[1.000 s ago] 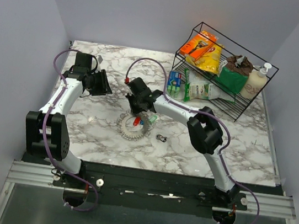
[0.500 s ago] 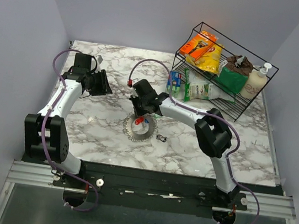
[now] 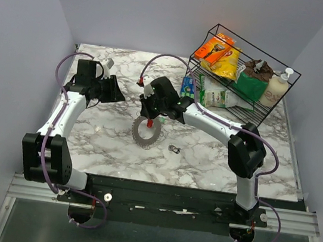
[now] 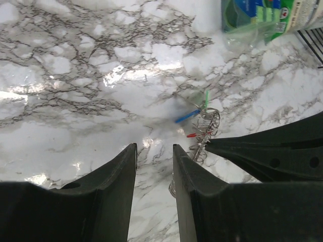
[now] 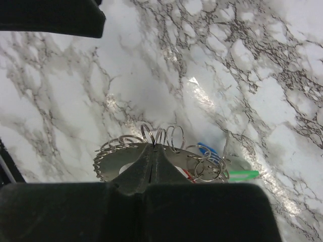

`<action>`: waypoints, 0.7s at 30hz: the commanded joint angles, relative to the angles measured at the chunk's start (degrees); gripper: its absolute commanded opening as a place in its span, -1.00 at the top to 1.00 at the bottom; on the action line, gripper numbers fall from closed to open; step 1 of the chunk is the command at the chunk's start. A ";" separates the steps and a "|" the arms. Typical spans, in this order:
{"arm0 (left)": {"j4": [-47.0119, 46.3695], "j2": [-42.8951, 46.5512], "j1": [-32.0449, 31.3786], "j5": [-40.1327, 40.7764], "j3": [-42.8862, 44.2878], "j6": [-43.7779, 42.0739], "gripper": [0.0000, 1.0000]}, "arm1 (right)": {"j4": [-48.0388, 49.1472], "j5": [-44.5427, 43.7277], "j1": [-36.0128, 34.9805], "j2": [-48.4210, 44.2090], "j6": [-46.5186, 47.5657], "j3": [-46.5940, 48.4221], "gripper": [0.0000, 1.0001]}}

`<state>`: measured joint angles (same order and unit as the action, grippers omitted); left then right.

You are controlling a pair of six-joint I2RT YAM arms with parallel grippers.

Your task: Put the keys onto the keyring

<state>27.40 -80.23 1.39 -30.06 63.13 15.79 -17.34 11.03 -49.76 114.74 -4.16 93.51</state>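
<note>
My right gripper [image 3: 150, 117] [image 5: 154, 146] is shut on the top edge of the keyring [image 3: 146, 132] [image 5: 118, 162]. It is a toothed silver disc of keys strung with wire loops, and it hangs tilted from the jaws above the marble. Blue [image 5: 207, 150] and green [image 5: 245, 174] key heads stick out on its right side. One loose silver key [image 3: 173, 150] lies on the table to the right of the keyring. My left gripper [image 3: 117, 96] [image 4: 154, 149] stands open and holds nothing. It is left of the keyring, which it sees edge-on [image 4: 206, 132].
A black wire rack [image 3: 270, 121] at the back right holds snack packets and a soap bottle. Green packets [image 3: 189, 89] lie on the table by the rack's left end. The right gripper's dark body [image 4: 275, 151] fills the right of the left wrist view.
The right gripper has stayed shut on the keyring and lifted it up and back off the table. The left gripper has shifted slightly and stays open.
</note>
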 commanded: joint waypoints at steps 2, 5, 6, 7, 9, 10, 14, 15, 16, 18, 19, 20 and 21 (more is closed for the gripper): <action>-7.96 6.39 0.02 -10.44 -3.10 -1.29 0.15 | 5.20 9.88 0.27 -4.69 3.63 -3.59 0.99; -10.95 9.03 0.02 -15.54 -4.86 -1.29 0.16 | 7.23 13.40 0.27 -6.89 5.29 -6.15 0.99; -12.01 9.64 0.02 -17.12 -5.47 -1.12 0.16 | 7.50 14.62 0.27 -7.59 5.31 -6.59 0.99; -13.06 11.04 0.02 -20.00 -6.78 -0.85 0.18 | 7.93 15.42 0.36 -8.12 5.48 -7.55 0.99; -17.10 12.54 0.02 -23.01 -8.28 -0.15 0.21 | 8.90 17.26 0.54 -10.32 5.57 -8.34 0.99; -18.59 13.94 0.02 -24.24 -9.77 0.90 0.21 | 9.17 19.54 0.71 -11.19 6.01 -8.61 0.99; -29.82 17.29 -0.07 -32.75 -13.56 5.37 0.20 | 9.61 22.19 1.07 -15.67 7.85 -10.10 0.99; -31.60 17.73 0.02 -34.08 -14.09 6.17 0.20 | 9.61 23.67 1.50 -16.38 8.46 -10.19 0.99; -34.75 18.34 -0.07 -35.05 -14.96 7.14 0.19 | 9.61 24.39 1.68 -17.00 8.56 -10.37 0.99; -38.28 18.88 -0.07 -38.04 -15.76 10.39 0.19 | 9.61 26.75 2.38 -18.75 8.82 -10.63 0.99; -42.21 19.31 0.02 -38.75 -16.63 11.97 0.20 | 9.61 27.55 2.56 -19.37 8.82 -10.72 0.99; -44.60 19.49 -0.07 -39.71 -17.16 15.03 0.18 | 9.70 28.43 2.91 -19.90 8.73 -10.81 0.99; -47.32 19.75 -0.07 -41.03 -17.69 17.41 0.18 | 9.70 30.09 3.43 -20.86 8.39 -10.81 0.99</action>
<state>-4.95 -62.19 1.39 -62.35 47.29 23.79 -10.68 33.78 -47.88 97.86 3.18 83.37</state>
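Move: The keyring hangs from the shut right fingers, its middle some 11 cm back, 11 cm right and 8 cm below the left hand, and about 5 cm back and 4 cm below the right. From the right hand, the green key on it is level ahead-to-back, 5 cm right and 5 cm down; the loose key lies on the table 11 cm back, 12 cm right and 13 cm down. Both hands rise about 10 cm while drawing back, open left also rightward towards the keyring the right still pinches. ##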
